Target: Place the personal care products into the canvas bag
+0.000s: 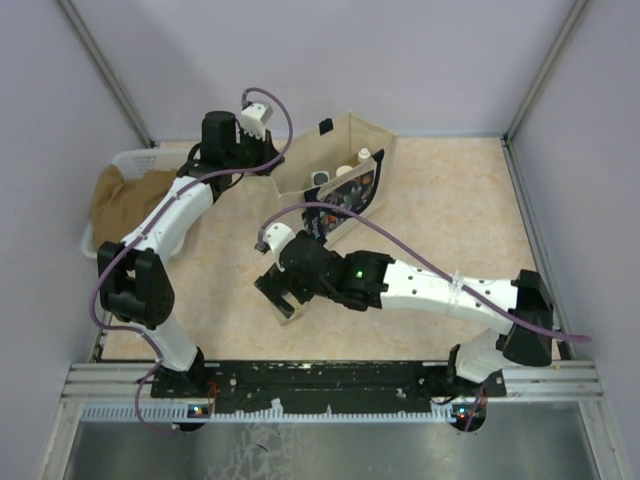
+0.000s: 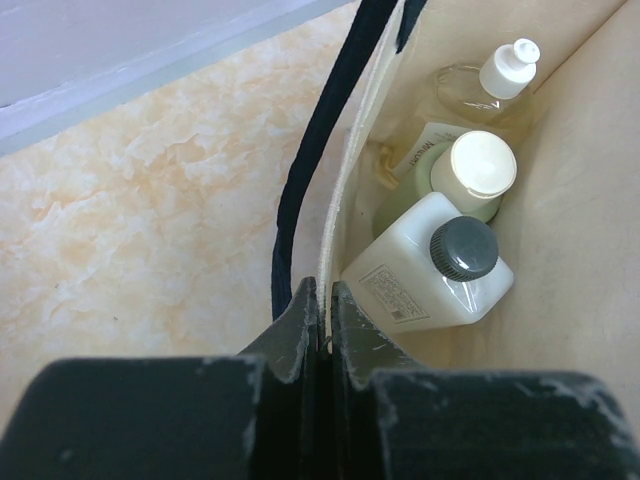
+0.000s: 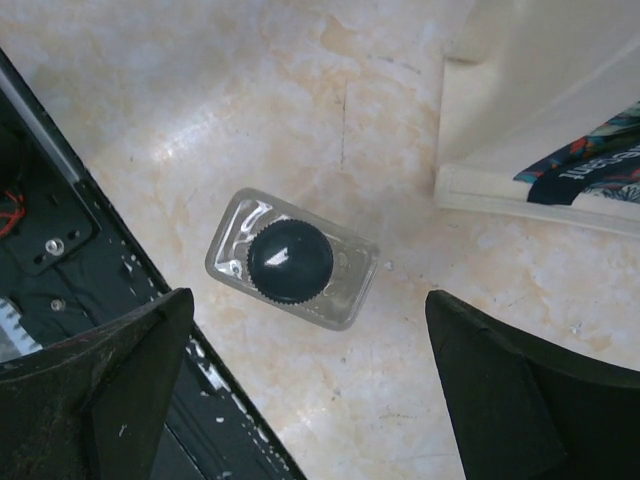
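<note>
The canvas bag (image 1: pixel 372 140) stands open at the back of the table. My left gripper (image 2: pixel 324 292) is shut on its cream rim, beside a navy handle (image 2: pixel 305 180); from above, this left gripper (image 1: pixel 268 166) is at the bag's left end. Inside the bag lie an amber bottle with a white cap (image 2: pixel 497 75), an olive-green bottle with a cream cap (image 2: pixel 478 168) and a white bottle with a dark cap (image 2: pixel 440 270). A clear square bottle with a black cap (image 3: pixel 290 260) stands upright on the table. My right gripper (image 3: pixel 308 297) hangs open above it, touching nothing; from above, this right gripper (image 1: pixel 283 297) hides most of the bottle.
A white plastic basket (image 1: pixel 128 158) with brown cloth (image 1: pixel 122 198) sits at the far left. The black base rail (image 3: pixel 60 225) runs close to the clear bottle on its near side. The bag's printed side (image 3: pixel 590 165) is just beyond the bottle. Walls enclose the table.
</note>
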Controlling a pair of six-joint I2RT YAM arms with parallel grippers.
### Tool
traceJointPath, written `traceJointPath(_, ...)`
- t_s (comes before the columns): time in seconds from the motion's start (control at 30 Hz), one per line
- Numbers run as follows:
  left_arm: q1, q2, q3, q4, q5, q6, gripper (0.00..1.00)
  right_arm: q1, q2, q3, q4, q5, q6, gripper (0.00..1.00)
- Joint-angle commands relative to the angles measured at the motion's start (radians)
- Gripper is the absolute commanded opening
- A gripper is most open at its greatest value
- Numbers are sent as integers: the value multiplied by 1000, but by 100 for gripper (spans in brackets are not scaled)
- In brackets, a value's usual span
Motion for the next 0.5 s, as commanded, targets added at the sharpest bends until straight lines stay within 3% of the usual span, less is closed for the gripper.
traceJointPath(0.0,7,-8,22,23,18,13,0,7,23,-25,111,-42,-68,99)
traceJointPath(0.23,8,-7,14,30,28,11,0,-1,-28,-145,231,-131,-327,99)
traceJointPath(0.47,11,-9,8,35,29,7,0,-107,-33,-186,258,-316,-495,99)
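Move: Nearly straight below the right hand, about 12 cm down and some 1 cm to its left, stands the clear bottle with the black cap. The canvas bag's middle is roughly 27 cm ahead of that hand and 12 cm to its right; the white bottle already inside is about 27 cm ahead and 9 cm right. From the left hand the clear bottle lies about 31 cm back, 1 cm right and 16 cm lower. Sinking almost straight down by about 5.5 cm over the clear bottle's black cap, the right hand turns counter-clockwise by some 20 degrees so that its fingers point more to the left. Its fingers stay wide open, not yet touching the bottle. The left hand stays in place and keeps its pinch on the bag's rim. ##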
